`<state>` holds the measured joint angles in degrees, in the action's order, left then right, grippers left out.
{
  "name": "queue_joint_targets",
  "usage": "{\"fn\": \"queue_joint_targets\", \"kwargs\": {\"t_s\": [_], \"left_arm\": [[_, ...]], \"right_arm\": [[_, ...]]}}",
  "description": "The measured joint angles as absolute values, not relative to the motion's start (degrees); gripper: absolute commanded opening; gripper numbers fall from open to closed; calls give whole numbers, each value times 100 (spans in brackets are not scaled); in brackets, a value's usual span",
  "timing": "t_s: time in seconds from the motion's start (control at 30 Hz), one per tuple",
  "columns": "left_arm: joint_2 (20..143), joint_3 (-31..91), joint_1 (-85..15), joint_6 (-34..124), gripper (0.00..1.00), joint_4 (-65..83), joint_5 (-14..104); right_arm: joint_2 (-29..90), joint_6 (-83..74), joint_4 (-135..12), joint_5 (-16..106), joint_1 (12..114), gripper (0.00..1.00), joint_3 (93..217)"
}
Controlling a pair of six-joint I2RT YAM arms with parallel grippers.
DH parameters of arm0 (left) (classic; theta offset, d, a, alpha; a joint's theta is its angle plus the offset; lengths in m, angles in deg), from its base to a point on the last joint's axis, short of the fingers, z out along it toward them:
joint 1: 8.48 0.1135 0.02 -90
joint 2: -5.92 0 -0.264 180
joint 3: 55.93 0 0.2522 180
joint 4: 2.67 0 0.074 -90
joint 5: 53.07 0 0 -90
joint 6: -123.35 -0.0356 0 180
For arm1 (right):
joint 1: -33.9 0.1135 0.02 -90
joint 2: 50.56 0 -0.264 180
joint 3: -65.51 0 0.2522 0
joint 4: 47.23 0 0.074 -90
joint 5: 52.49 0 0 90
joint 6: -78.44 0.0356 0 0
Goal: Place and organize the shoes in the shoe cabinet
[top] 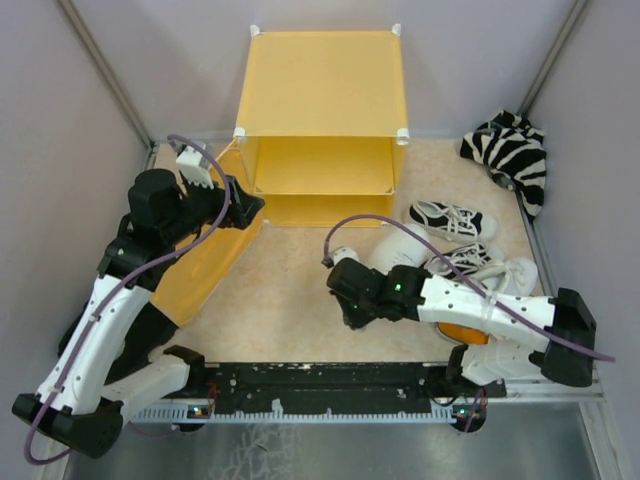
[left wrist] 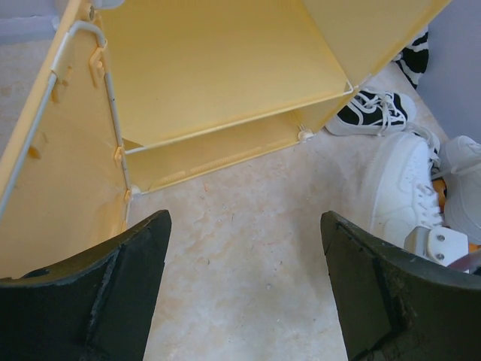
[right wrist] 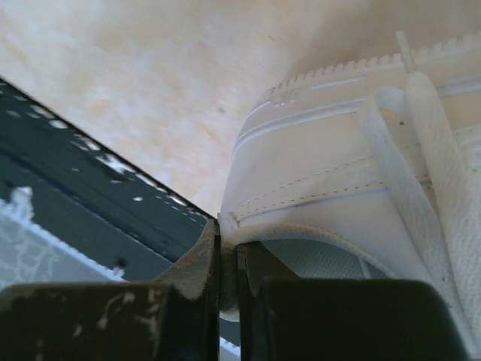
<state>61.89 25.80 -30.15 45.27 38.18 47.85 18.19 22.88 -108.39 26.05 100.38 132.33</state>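
My right gripper (right wrist: 229,244) is shut on the collar edge of an off-white sneaker (right wrist: 323,173), one finger inside the opening and one outside. From above, that gripper (top: 350,298) sits low at mid-floor against the off-white sneaker (top: 398,252). The yellow-orange shoe cabinet (top: 320,100) stands at the back, its door (top: 205,262) swung open to the left and both levels empty. My left gripper (top: 243,207) hovers open by the door's hinge side; in its own view the left gripper (left wrist: 244,226) holds nothing, facing the shoe cabinet (left wrist: 225,68).
Two black canvas sneakers (top: 452,220) (top: 470,258) lie right of the cabinet, with another off-white sneaker (top: 520,272) beside them. An orange sneaker (top: 465,333) peeks from under the right arm. A zebra-striped bundle (top: 515,155) sits in the back right corner. A black rail (top: 320,378) edges the front.
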Motion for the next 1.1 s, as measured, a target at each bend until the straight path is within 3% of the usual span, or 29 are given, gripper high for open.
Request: {"fn": "queue_joint_targets", "kwargs": {"t_s": [0.37,0.67,0.7,0.73,0.77,0.83,1.1], "left_arm": [[6038,2654,-3015,4503,87,3807,4855],[6036,2659,-3015,4494,88,3807,4855],[6036,2659,-3015,4488,88,3807,4855],[6036,2659,-3015,4481,88,3807,4855],[6036,2659,-3015,4479,88,3807,4855],[6036,2659,-3015,4455,88,3807,4855],[6036,2659,-3015,4359,88,3810,4853]], "right_arm": [[3093,972,-9327,3835,10167,0,13875],[4134,72,-9178,3840,10069,0,14682],[4208,-29,-9119,3822,10023,7,14765],[4283,-145,-9014,3805,9951,26,14830],[4335,-223,-8948,3798,9889,40,14872],[4444,-372,-8815,3700,9760,55,14951],[4575,-632,-8573,3477,9553,65,15169]]}}
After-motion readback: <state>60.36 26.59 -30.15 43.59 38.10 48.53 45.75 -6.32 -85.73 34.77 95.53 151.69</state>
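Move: The white shoe hangs by its heel rim in the right fingers, its middle roughly 8 cm ahead, 5 cm right and 3 cm below. It is bound for the left end of the cabinet's lower compartment, about 27 cm ahead, 14 cm left and 4 cm lower. The open door's middle stands around 20 cm ahead and 31 cm left. From the left hand, that compartment end lies some 10 cm ahead, 5 cm right and 28 cm below. The white shoe, still pinched at the heel, is carried by the right hand some 10 cm left in a low arc, up a little and then down, while turning counter-clockwise about 25 degrees to bring its toe towards the compartment. The hand then goes forward nearly 10 cm and a further 4 cm left; partway through, the fingers open wide and let go of the heel. ##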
